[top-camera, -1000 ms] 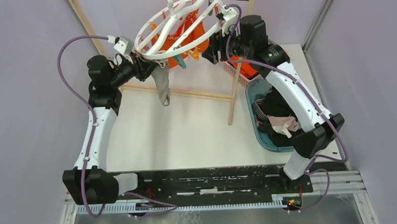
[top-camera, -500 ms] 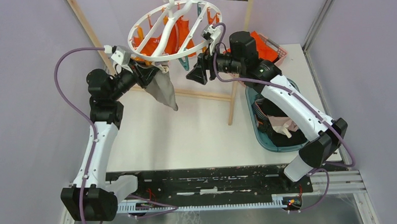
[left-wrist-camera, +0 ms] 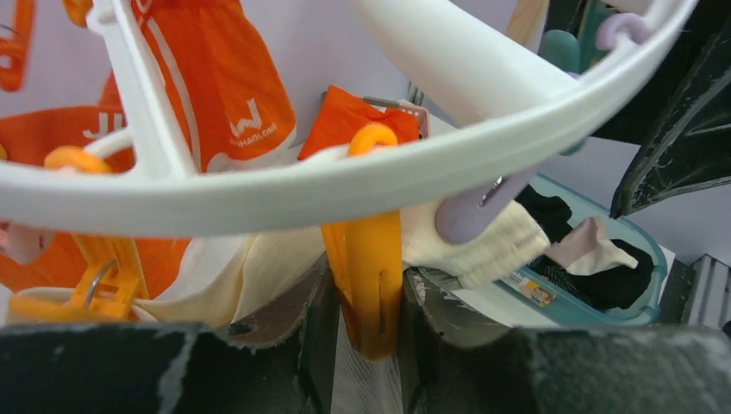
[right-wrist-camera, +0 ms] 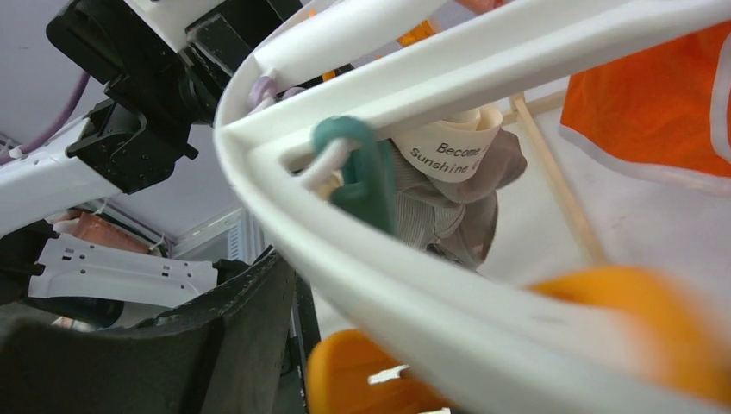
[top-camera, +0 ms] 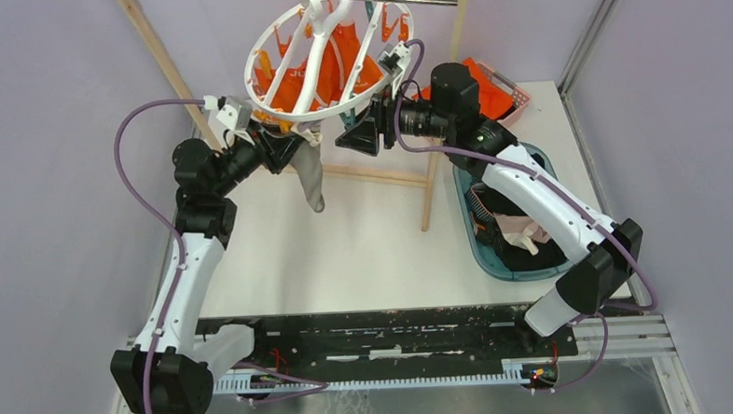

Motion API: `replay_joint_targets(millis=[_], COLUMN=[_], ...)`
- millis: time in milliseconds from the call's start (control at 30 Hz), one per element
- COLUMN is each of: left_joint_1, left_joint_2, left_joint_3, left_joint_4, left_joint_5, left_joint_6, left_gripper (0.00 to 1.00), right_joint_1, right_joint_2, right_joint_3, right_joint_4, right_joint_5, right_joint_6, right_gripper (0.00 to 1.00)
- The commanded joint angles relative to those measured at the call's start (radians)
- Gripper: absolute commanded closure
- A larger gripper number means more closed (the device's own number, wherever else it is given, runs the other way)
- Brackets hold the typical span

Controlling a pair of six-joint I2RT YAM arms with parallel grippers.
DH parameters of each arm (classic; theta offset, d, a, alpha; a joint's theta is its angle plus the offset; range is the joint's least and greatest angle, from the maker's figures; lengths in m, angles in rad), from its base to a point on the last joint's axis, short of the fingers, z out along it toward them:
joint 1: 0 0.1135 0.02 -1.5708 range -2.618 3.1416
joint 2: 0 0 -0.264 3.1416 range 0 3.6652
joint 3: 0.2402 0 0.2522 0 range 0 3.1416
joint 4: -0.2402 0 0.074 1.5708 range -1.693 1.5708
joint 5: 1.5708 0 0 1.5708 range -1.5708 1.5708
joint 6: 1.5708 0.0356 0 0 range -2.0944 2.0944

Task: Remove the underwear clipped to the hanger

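Note:
The white ring hanger [top-camera: 330,52] hangs by its hook from the metal bar. The bright orange underwear [top-camera: 312,79] is clipped under it. The beige-grey underwear [top-camera: 311,177] hangs from the ring's near rim. My left gripper [top-camera: 284,147] is shut on an orange peg [left-wrist-camera: 366,272] that holds the beige-grey underwear [left-wrist-camera: 250,276]. My right gripper [top-camera: 360,135] is open just under the ring's right rim [right-wrist-camera: 414,285]. Only its left finger [right-wrist-camera: 215,345] shows, next to an orange peg [right-wrist-camera: 362,379]. I see no black underwear on the hanger.
The wooden-post frame [top-camera: 432,157] stands at the back with its metal bar on top. A teal tub [top-camera: 476,239] holding dark and pink clothes sits at the right. A pink basket with a folded orange cloth [top-camera: 493,85] is behind it. A teal peg [right-wrist-camera: 362,172] dangles from the rim.
The hanger has swung and tilted. My left gripper moved toward the front along with the peg and the beige-grey garment. My right gripper moved left from the right rim to under the ring.

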Motion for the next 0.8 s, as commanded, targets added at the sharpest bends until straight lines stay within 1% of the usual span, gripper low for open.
replay_joint_targets(millis=[0, 133, 200, 267, 367, 433, 533, 600, 700, 767], left_joint_1=[-0.023, -0.031, -0.031, -0.03, -0.029, -0.032, -0.036, -0.037, -0.038, -0.04], left_joint_2=[-0.055, -0.072, -0.08, -0.082, -0.064, -0.039, -0.012, 0.015, 0.051, 0.062], left_joint_3=[-0.035, -0.064, -0.08, -0.098, -0.104, -0.098, -0.096, -0.083, -0.053, -0.046], left_joint_4=[0.04, 0.042, 0.044, 0.059, 0.082, 0.088, 0.115, 0.128, 0.129, 0.13], left_joint_5=[0.05, 0.061, 0.062, 0.059, 0.048, 0.05, 0.021, 0.006, -0.017, -0.046], left_joint_6=[-0.051, -0.066, -0.067, -0.067, -0.074, -0.086, -0.096, -0.095, -0.096, -0.094], left_gripper=[0.6, 0.46, 0.43, 0.41, 0.41, 0.41, 0.41, 0.41, 0.41, 0.41], right_joint_1=[0.006, 0.007, 0.009, 0.016, 0.017, 0.02, 0.042, 0.058, 0.064, 0.062], right_joint_2=[-0.044, -0.048, -0.045, -0.029, 0.043, 0.119, 0.175, 0.203, 0.247, 0.264], right_joint_3=[-0.117, -0.208, -0.25, -0.284, -0.25, -0.192, -0.164, -0.123, -0.046, 0.001], right_joint_4=[0.173, 0.251, 0.288, 0.327, 0.349, 0.364, 0.44, 0.411, 0.31, 0.209], right_joint_5=[-0.041, -0.046, -0.036, -0.011, -0.014, -0.072, -0.124, -0.129, -0.108, -0.087], right_joint_6=[0.085, 0.083, 0.082, 0.075, 0.06, 0.112, 0.18, 0.163, 0.097, 0.027], right_gripper=[0.35, 0.34, 0.34, 0.34, 0.34, 0.35, 0.35, 0.35, 0.37, 0.39])
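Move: Between the left fingers sits the orange clip they pinch; the grey underwear's middle hangs about 8 cm below that hand, some 3 cm to its right and 1 cm ahead, and the purple clip is roughly 5 cm right, 2 cm ahead and 1 cm up. From the right hand the underwear is about 7 cm to the left, 2 cm ahead and 9 cm down; the teal clip is 4 cm ahead, 1 cm left and 4 cm up. Opening its fingers, the left hand lets go of the orange clip, eases back about 2.5 cm and then forward again while sinking some 4.5 cm. The right hand, fingers staying open, drops about 11 cm from beside the ring's rim and, in the second half, swings some 6 cm left beneath the ring, towards the underwear and the left fingertips. ##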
